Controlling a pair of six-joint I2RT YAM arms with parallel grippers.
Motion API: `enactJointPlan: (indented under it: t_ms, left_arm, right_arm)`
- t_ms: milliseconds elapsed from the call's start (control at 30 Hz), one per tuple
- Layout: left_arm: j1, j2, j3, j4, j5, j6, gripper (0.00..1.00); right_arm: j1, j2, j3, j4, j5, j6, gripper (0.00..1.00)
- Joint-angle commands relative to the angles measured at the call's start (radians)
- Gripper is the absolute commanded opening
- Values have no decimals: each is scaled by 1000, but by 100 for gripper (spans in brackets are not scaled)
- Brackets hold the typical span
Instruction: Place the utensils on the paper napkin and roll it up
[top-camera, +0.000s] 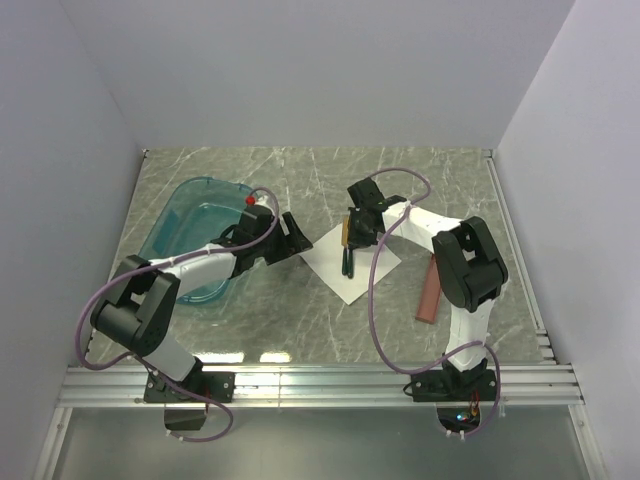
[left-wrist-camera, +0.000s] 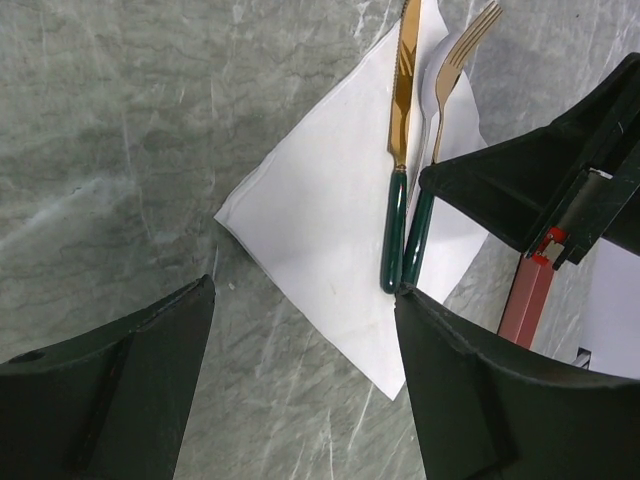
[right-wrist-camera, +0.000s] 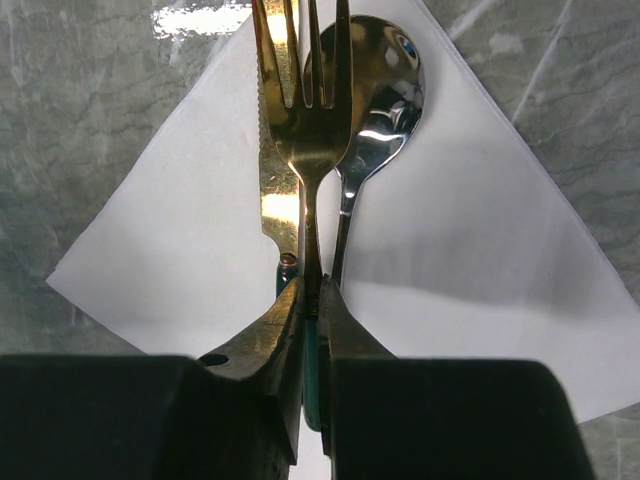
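Observation:
The white paper napkin (top-camera: 352, 272) (left-wrist-camera: 320, 210) (right-wrist-camera: 480, 250) lies flat as a diamond mid-table. Three utensils rest side by side on it: a gold knife (left-wrist-camera: 402, 90) (right-wrist-camera: 275, 190), a gold fork (left-wrist-camera: 455, 70) (right-wrist-camera: 315, 110) and a silver spoon (right-wrist-camera: 385, 80), the knife and fork with dark green handles. My right gripper (top-camera: 358, 225) (right-wrist-camera: 318, 295) is down over them, jaws narrowly shut on the fork's neck and handle. My left gripper (top-camera: 300, 238) (left-wrist-camera: 305, 300) hovers open just off the napkin's left corner, holding nothing.
A translucent teal tub (top-camera: 195, 235) stands at the left, behind my left arm. A long reddish-brown tray (top-camera: 429, 290) (left-wrist-camera: 525, 300) lies right of the napkin, beside my right arm. Grey walls close the table on three sides.

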Motion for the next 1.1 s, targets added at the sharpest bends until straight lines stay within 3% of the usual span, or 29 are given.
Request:
enactJointPlan:
  t_ms: [0,133,333,500,667,800,933,1000,1067]
  left_arm:
    - [-13,-17,32,6,-22,19,79]
    - [-19,-20,42,-9,-29,28,79]
    - [-31,-49,48,-29,-40,36,79]
    - [-37,-69,55,-51,-32,26,79]
    - [-39,-61,43,-41,11,8,79]
    - [-34,-26,81,-61,32,22,79]
    - [-5,-8,111,-51,92,11,78]
    - [4,0,124,-54,104,9,78]
    - [3,0,126,-72,104,17,78]
  right_arm:
    - [4,-6,21,9,17,21,11]
    - [5,-24,28,13,14,22,20]
    - [-1,-55,65,-41,18,-10,24]
    - [-9,-156,42,-44,64,-126,31]
    - [23,-320,-132,11,-26,-289,32]
    - [106,-475,-327,128,4,-376,35]
    - [224,-530,-421,165,81,-369,39]
    - [244,-497,-410,107,147,-262,37]
    - [257,-461,-418,88,107,-182,34]
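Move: Just behind the right fingertips, which still grip the fork near its middle, lies the near corner of the paper napkin, about 14 cm straight back and 2 cm lower. The knife lies some 2 cm left of the hand and level with it, the spoon about 1 cm to its right, both roughly 1 cm below. From the left hand, the same corner is about 11 cm back, 10 cm right and 7 cm down. Opening to about a third, the right fingers let go of the fork and rise some 7 cm clear of it. The hand then draws back about 12 cm over the handles towards the napkin's near corner, sinking 3 cm and turning some 25 degrees counter-clockwise as the fingers tip up a little. The left hand, still wide open, lifts about 2.5 cm. ##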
